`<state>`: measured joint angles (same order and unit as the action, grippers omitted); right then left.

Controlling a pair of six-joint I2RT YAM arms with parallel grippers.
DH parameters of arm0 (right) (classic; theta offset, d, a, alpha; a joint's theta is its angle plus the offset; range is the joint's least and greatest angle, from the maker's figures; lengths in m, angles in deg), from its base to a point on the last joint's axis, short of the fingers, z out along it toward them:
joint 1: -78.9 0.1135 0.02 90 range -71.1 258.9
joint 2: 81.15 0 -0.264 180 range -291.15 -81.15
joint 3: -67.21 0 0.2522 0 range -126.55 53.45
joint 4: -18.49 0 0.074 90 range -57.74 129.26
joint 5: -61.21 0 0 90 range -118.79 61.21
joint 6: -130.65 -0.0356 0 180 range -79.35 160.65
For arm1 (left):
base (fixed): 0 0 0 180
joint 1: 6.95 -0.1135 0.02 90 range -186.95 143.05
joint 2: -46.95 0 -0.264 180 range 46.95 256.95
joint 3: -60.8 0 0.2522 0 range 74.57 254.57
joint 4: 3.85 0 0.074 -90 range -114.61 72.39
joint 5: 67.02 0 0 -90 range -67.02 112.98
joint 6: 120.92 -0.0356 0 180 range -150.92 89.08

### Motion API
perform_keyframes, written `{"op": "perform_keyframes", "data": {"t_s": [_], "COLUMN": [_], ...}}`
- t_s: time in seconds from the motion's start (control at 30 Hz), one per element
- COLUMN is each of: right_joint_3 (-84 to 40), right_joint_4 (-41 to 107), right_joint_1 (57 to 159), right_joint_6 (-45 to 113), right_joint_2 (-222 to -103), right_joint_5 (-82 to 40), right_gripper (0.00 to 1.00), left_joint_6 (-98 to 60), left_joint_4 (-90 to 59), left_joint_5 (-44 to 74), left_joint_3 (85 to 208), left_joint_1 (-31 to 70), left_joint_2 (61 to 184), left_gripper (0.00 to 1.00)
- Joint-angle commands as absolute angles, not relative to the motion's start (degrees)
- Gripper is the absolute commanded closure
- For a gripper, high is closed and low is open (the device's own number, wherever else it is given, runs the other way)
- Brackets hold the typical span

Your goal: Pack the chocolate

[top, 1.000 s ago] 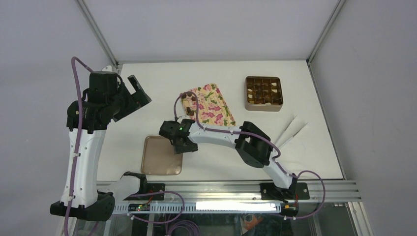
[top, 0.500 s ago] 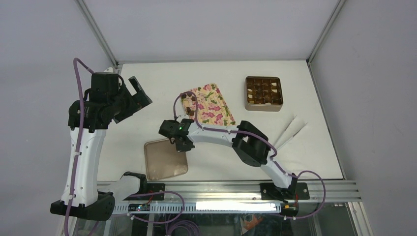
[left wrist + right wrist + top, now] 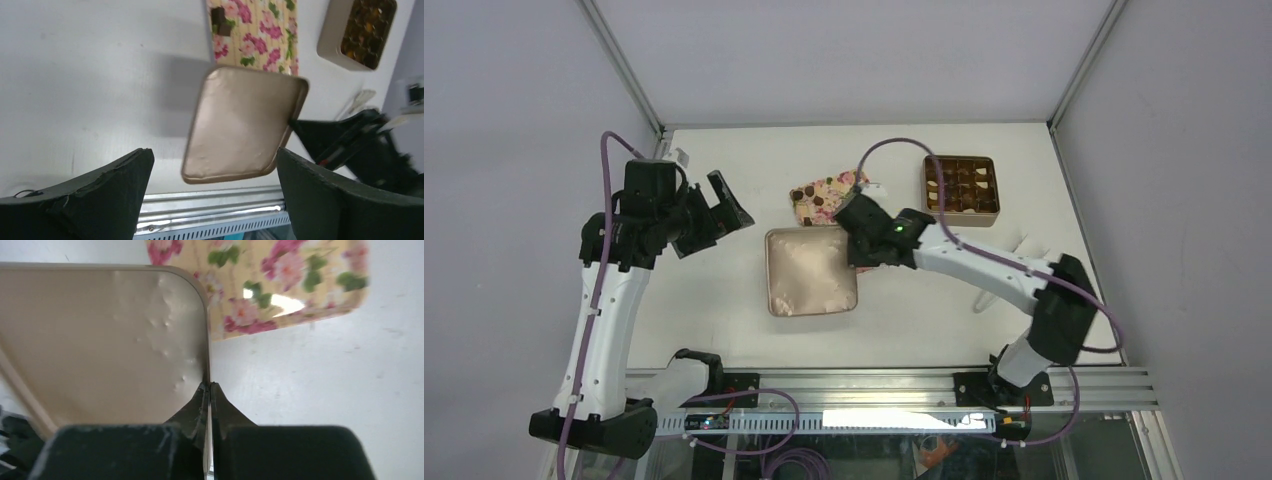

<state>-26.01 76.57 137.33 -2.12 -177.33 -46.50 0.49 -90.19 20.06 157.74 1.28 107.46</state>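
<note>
Dark chocolate pieces [image 3: 808, 195] lie on the left end of a floral tray [image 3: 832, 187]; two pieces show in the left wrist view. The brown compartment box [image 3: 961, 188] at the back right holds more pieces. My right gripper [image 3: 861, 250] is shut on the right edge of the flat tan lid [image 3: 812, 270], holding it above the table just in front of the tray. In the right wrist view the right gripper [image 3: 209, 385] pinches the lid's rim [image 3: 100, 335]. My left gripper [image 3: 724, 222] hangs open to the left of the lid [image 3: 245, 125], with nothing in it.
White tongs [image 3: 1022, 247] lie on the table beneath the right arm. The box [image 3: 357, 32] and floral tray [image 3: 260, 35] sit toward the back. A metal rail [image 3: 894, 382] runs along the near table edge.
The right gripper closed on the lid at the front left, lifted it and carried it right and back, next to the floral tray. The left arm shifted slightly right, still open.
</note>
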Motion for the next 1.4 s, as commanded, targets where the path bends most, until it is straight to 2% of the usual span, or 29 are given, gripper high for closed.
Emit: {"op": "perform_keyframes", "data": {"t_s": [0.0, 0.17, 0.43, 0.6, 0.73, 0.83, 1.17, 1.2, 1.23, 1.3, 1.33, 1.37], "right_joint_3": [-19.81, -16.75, -15.44, -16.08, -16.07, -16.24, -17.29, -17.35, -17.44, -17.61, -17.88, -18.38], "right_joint_4": [71.82, 71.66, 70.64, 70.25, 69.08, 68.68, 68.71, 68.86, 69.3, 70.33, 71.15, 72.43], "right_joint_1": [131.93, 127.19, 124.74, 124.54, 124.51, 124.51, 124.27, 124.25, 124.32, 124.2, 124.12, 124.01], "right_joint_6": [0.79, 2.55, 0.08, -0.65, -2.04, -2.77, -2.35, -2.07, -1.83, -1.13, -0.48, 0.35], "right_joint_2": [-163.97, -155.13, -150.99, -151.55, -151.48, -152.17, -153.04, -152.85, -152.6, -151.93, -151.44, -151.0], "right_joint_5": [-46.5, -42.78, -39.17, -36.85, -34.44, -32.77, -29.9, -29.65, -29.65, -30.43, -31.5, -32.46], "right_gripper": [1.0, 1.0, 1.0, 1.0, 1.0, 1.0, 1.0, 0.94, 0.83, 0.54, 0.44, 0.41], "left_joint_6": [-4.23, -4.31, -1.25, 0.03, 1.23, 2.85, 4.25, 4.45, 4.56, 5.17, 5.61, 6.03], "left_joint_4": [-80.35, -77.02, -67.1, -63.01, -61.35, -59.22, -57.53, -57.62, -57.79, -58.44, -58.82, -59.69], "left_joint_5": [2.28, -8.68, -26.38, -30.56, -28.62, -26.6, -24.54, -24.3, -23.84, -22.05, -20.92, -19.11], "left_joint_3": [151.83, 146.59, 138.82, 137.62, 137.97, 136.92, 138.25, 138.47, 138.75, 139.29, 139.71, 140.27], "left_joint_1": [0.79, 0.79, 0.95, 2.1, 5.73, 8.05, 8.26, 8.26, 8.26, 8.26, 8.26, 8.26], "left_joint_2": [104.24, 107.56, 110.57, 111.04, 112.33, 112.53, 112.58, 112.67, 112.77, 112.76, 112.9, 113.18], "left_gripper": [0.01, 0.01, 0.01, 0.01, 0.04, 0.17, 0.89, 0.97, 1.0, 1.0, 1.0, 1.0]}}
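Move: Some 14 cm to the left hand's right, about level with it fore and aft and 15 cm lower, is the middle of the brown lid; the floral tray lies 11 cm ahead, 21 cm right and 25 cm below that hand. The right hand already pinches the lid's right rim, the lid's middle about 8 cm to its left. From the right hand, the floral tray is 11 cm ahead, 1 cm left and 11 cm down, the chocolate box 18 cm ahead, 21 cm right and 9 cm down. Swinging about 14 cm right and 4 cm down while rolling its left side down and turning clockwise, the left hand comes open to the lid's left rim, then shuts and pinches it. The right hand first carries the lid up and right, some 8 cm each, eases back a little left while rolling the lid's left side up about 20 degrees, and finally opens off the right rim. ##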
